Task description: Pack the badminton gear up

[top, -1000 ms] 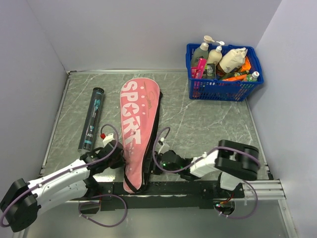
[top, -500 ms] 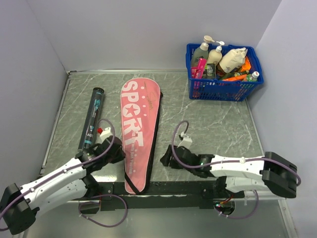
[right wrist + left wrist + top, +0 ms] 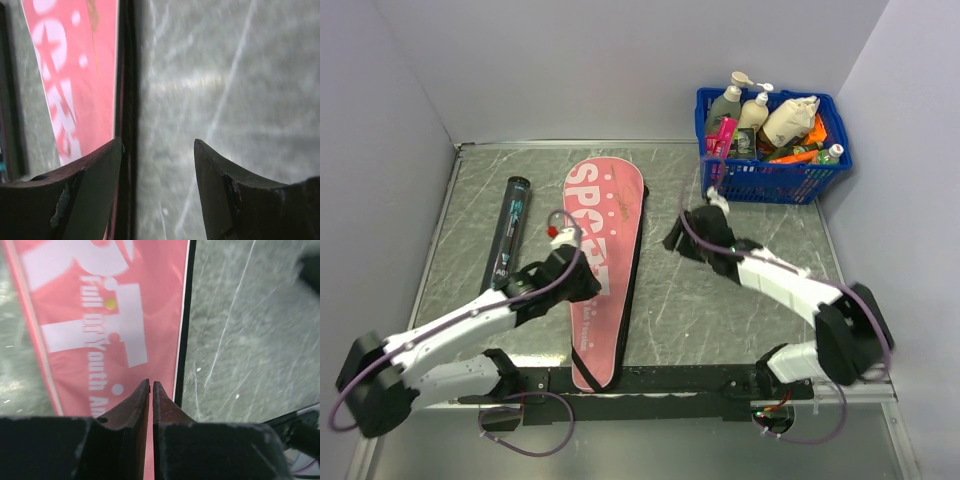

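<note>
The long pink racket cover (image 3: 601,250), lettered "SPORT", lies flat and lengthwise on the table. A slim black tube (image 3: 509,238) lies to its left. My left gripper (image 3: 587,283) hovers over the cover's lower half. In the left wrist view its tips (image 3: 151,382) stand almost together, with only a hairline slit and nothing between them, above the cover (image 3: 100,330) near its black zip edge. My right gripper (image 3: 670,240) is just right of the cover, in mid-table. In the right wrist view it (image 3: 157,141) is open and empty over bare table, with the cover's edge (image 3: 75,75) beside its left finger.
A blue plastic basket (image 3: 772,182) of bottles and packets stands at the back right corner. Grey walls close the table's left, back and right sides. The marbled grey table (image 3: 740,240) shows to the right of the cover. A black rail (image 3: 660,378) runs along the near edge.
Both grippers have left the cover's near end. The left moved farther up along the cover. The right swung away from the front edge to mid-table and opened wider.
</note>
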Controlling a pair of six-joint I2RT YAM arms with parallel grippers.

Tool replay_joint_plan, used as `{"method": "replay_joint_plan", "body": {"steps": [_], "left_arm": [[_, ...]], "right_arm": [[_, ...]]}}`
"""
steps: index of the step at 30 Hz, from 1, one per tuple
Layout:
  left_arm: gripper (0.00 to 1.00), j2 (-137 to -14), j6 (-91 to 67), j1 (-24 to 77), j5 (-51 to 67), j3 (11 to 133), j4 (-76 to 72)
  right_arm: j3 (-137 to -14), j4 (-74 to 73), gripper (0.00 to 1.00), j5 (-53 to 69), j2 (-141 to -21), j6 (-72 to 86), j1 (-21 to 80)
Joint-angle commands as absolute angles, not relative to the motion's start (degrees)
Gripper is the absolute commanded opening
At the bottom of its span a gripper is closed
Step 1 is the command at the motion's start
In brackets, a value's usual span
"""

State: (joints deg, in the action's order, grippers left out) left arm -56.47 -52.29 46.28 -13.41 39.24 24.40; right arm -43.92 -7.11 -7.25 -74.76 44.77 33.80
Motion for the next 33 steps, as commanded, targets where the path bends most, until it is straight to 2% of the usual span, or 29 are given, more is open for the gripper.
{"method": "replay_joint_plan", "body": {"steps": [1,5,9,26,33], "left_arm": [[0.11,-63.6,-49.7,48.6,-6.7,41.0,15.0],[0.12,-70.4,-48.3,51.4,-7.6,46.7,15.6],[0.11,-75.6,-48.4,52.5,-8.0,47.4,14.7],[0.1,-84.1,-47.5,52.4,-9.8,43.2,9.3],[0.1,-82.9,-47.3,52.4,-9.7,40.8,8.3]], "right_arm": [[-56.8,-7.3,0.68,-0.3,-86.1,38.1,30.9],[-63.2,-5.2,0.68,4.4,-94.2,37.3,29.4],[-70.1,-4.3,0.68,7.3,-101.1,37.4,28.0],[-86.7,-5.5,0.67,13.0,-121.5,40.9,25.5],[-92.2,-8.6,0.67,12.7,-128.0,41.4,25.6]]}}
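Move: The right hand is going for the far stretch of the racket bag's right, zipped edge, about 17 cm ahead, 9 cm to its left and 9 cm below. The blue basket stands some 28 cm ahead and 28 cm to its right, a little lower. From the left hand, the near stretch of the same zipped edge is level with it, about 7 cm right and 10 cm down. The black shuttlecock tube lies some 17 cm ahead, 25 cm left and 10 cm below. Send the right gripper, kept wide open, about 16 cm forward and 8 cm left past the basket's near side, sinking as it arrives so its fingers straddle the bag's far zipped edge. Bring the left gripper, nearly shut, some 7 cm right across the bag, turning slightly clockwise, then straight down until its tips sit at the zip, about 9 cm lower in all. ##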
